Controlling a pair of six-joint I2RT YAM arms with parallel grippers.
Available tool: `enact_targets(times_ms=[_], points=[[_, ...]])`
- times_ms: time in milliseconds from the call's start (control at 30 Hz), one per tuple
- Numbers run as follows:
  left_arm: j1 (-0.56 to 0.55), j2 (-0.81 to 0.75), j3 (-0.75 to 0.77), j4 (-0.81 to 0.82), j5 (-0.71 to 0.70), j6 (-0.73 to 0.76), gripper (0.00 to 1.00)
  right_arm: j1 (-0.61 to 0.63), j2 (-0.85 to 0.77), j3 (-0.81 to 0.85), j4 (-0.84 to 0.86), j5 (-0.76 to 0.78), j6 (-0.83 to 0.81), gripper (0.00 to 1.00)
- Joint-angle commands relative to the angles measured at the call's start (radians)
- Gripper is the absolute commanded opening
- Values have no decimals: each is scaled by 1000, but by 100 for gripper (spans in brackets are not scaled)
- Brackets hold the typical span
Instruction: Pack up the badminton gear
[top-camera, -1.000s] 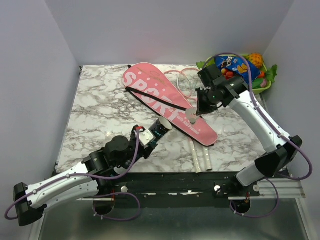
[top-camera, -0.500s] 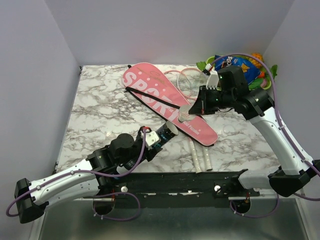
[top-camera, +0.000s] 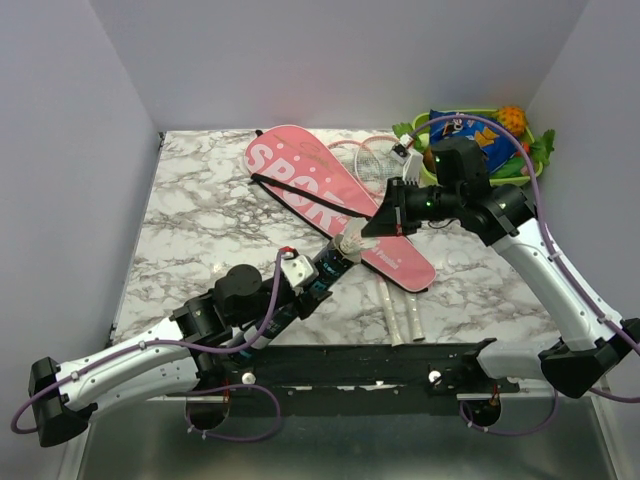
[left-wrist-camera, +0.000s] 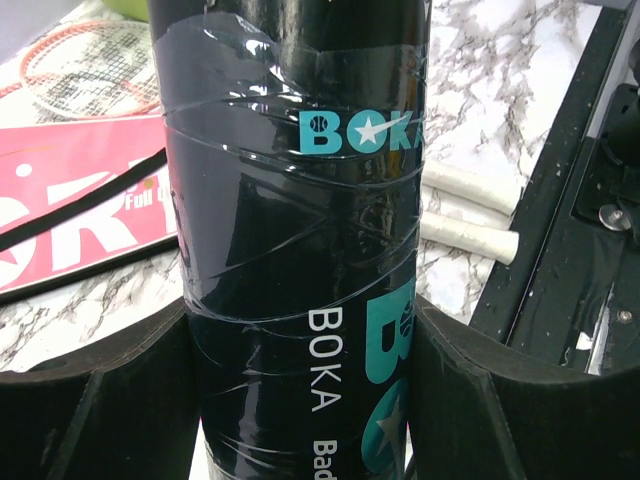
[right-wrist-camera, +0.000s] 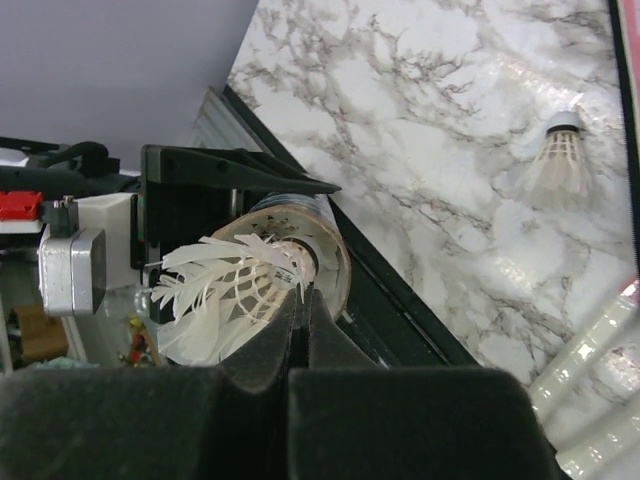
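Observation:
My left gripper (top-camera: 312, 276) is closed round the dark blue-labelled tube (top-camera: 327, 266), which fills the left wrist view (left-wrist-camera: 300, 230) between the two black fingers (left-wrist-camera: 100, 400). The tube's open mouth (right-wrist-camera: 335, 245) points up and right at my right gripper (top-camera: 364, 231). That gripper (right-wrist-camera: 303, 300) is shut on a white shuttlecock (right-wrist-camera: 225, 295), held right at the mouth (top-camera: 350, 241). The pink racket bag (top-camera: 330, 200) lies diagonally on the table, with the pink rackets' heads (top-camera: 375, 160) behind it and their white handles (top-camera: 402, 315) sticking out near the front edge.
A second shuttlecock (right-wrist-camera: 560, 160) stands on the marble left of the racket bag. The green tray (top-camera: 532, 172) of fruit and snacks sits in the back right corner. A black rail (top-camera: 360, 362) runs along the table's near edge. Walls close in both sides.
My right gripper has carried the shuttlecock left and up from over the bag to the tube's mouth. The left arm has shifted the tube slightly right towards it.

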Motion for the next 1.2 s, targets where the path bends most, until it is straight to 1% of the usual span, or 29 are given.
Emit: enact_targets(times_ms=[0, 167, 267, 500, 667, 900, 1000, 1100, 1167], points=[[-6, -19, 19, 90, 19, -18, 0, -4, -13, -35, 62, -135, 26, 1], [-10, -22, 8, 104, 6, -18, 0, -3, 4, -42, 49, -207, 23, 1], [-13, -22, 3, 113, 6, -18, 0, 2, 27, -20, 1, -226, 0, 1], [-15, -5, -4, 115, 6, -18, 0, 58, 85, 3, -51, -184, -20, 1], [-16, -11, -12, 121, 5, -14, 0, 91, 128, 13, -54, -164, -19, 1], [-16, 5, -15, 133, 6, -15, 0, 181, 192, 23, -68, -89, -27, 1], [-18, 10, -18, 141, -7, -10, 0, 222, 209, 4, -51, -98, -13, 1], [-18, 13, -21, 147, -17, -6, 0, 224, 203, -35, -8, -135, 6, 1], [-18, 13, -24, 150, -15, -1, 0, 226, 200, -42, -1, -138, 16, 4]])
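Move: The tube's open mouth, where the right hand is taking its pinched shuttlecock, lies about 5 cm to that hand's left, 3 cm back and 5 cm below. On the table some 28 cm down, a loose shuttlecock lies roughly 11 cm ahead and 6 cm left of the right hand; the white racket grips are about 9 cm right of it and 3 cm back. From the left hand, gripping the tube, the mouth is about 9 cm right, 4 cm ahead and 6 cm up. Back and slightly left at first, nearly level, then down and left, the right hand carries the pinched shuttlecock cork-first into the tube's mouth, travelling about 6 cm down, 6 left and 4 back. The wrist turns some 15 degrees counter-clockwise and tips down, fingers staying shut. The left hand keeps the tube slanted, rising about 1.5 cm and sinking again. ##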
